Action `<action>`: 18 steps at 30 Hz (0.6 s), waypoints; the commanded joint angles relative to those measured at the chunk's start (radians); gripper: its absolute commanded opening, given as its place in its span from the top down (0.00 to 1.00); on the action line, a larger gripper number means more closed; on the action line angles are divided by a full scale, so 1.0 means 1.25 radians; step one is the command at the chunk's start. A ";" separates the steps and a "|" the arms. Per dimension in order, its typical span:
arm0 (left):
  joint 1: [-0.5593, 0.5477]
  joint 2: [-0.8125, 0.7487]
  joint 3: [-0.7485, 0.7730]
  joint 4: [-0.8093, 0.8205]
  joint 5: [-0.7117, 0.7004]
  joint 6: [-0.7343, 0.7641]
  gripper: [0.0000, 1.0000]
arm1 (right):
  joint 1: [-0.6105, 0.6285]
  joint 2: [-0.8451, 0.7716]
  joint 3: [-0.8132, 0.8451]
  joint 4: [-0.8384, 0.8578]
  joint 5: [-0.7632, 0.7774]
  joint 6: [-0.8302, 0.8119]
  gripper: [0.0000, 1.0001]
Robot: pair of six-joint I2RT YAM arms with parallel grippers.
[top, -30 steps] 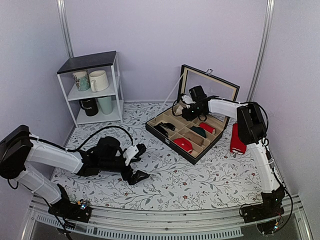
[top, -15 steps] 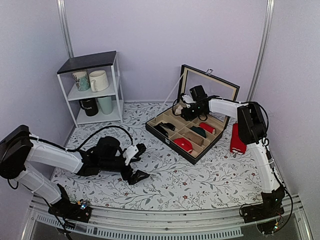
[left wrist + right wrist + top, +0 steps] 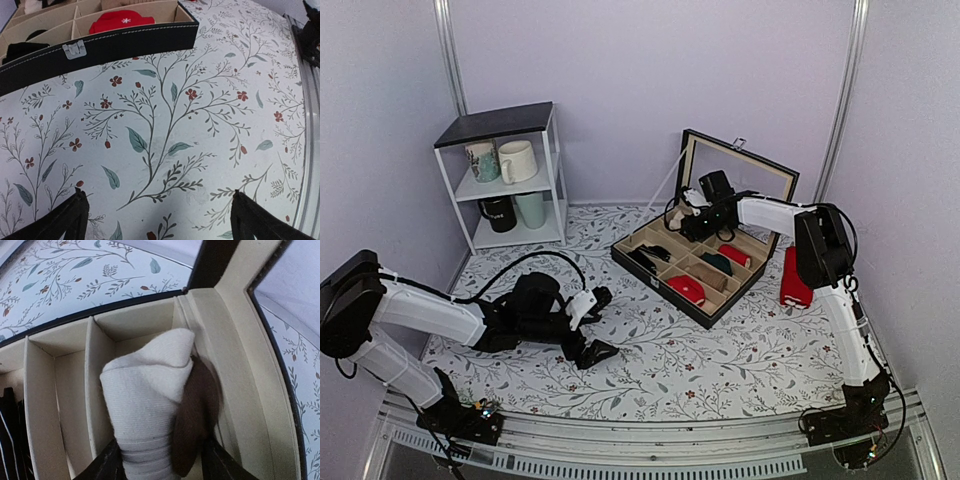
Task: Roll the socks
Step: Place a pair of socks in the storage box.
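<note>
The socks (image 3: 150,390) are a rolled bundle, cream outside with dark brown showing on the right, standing in a back corner compartment of the organiser box (image 3: 235,365). My right gripper (image 3: 162,460) reaches into that compartment, a black finger pressed against each side of the bundle. In the top view the right gripper (image 3: 705,215) hangs over the box's far compartments and partly covers the socks. My left gripper (image 3: 602,322) lies low over the floral tablecloth, wide open with nothing between its fingers; the left wrist view shows mostly cloth in front of the left gripper (image 3: 157,200), with part of the box at the top.
The black box (image 3: 705,300) stands open, its lid raised at the back. It holds a red bundle (image 3: 686,289), a dark green bundle (image 3: 717,263) and dark items. A plain red pair (image 3: 793,280) lies right of it. A white shelf with mugs (image 3: 505,170) stands back left.
</note>
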 commanded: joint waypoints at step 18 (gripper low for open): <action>0.017 0.001 -0.008 0.011 0.008 0.010 0.00 | -0.019 0.021 0.003 -0.072 0.008 0.041 0.92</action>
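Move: The cream-and-brown sock pair sits in the box's far compartment, its near end between the right fingers, its middle about 3 cm ahead and 2 cm left, roughly 1 cm lower. From that hand the black socks lie some 8 cm back and 9 cm left, the green socks about 11 cm back and 6 cm right, all a little lower. From the idle left hand the sock pair is some 38 cm ahead and 16 cm right. Close the right gripper on the near end of the sock pair, from a little over half open to nearly shut, pinching the cloth between both fingertips. Keep the hand in place down in the compartment, shifting less than 1 cm and barely turning the wrist, and hold the pinch once it is made. ##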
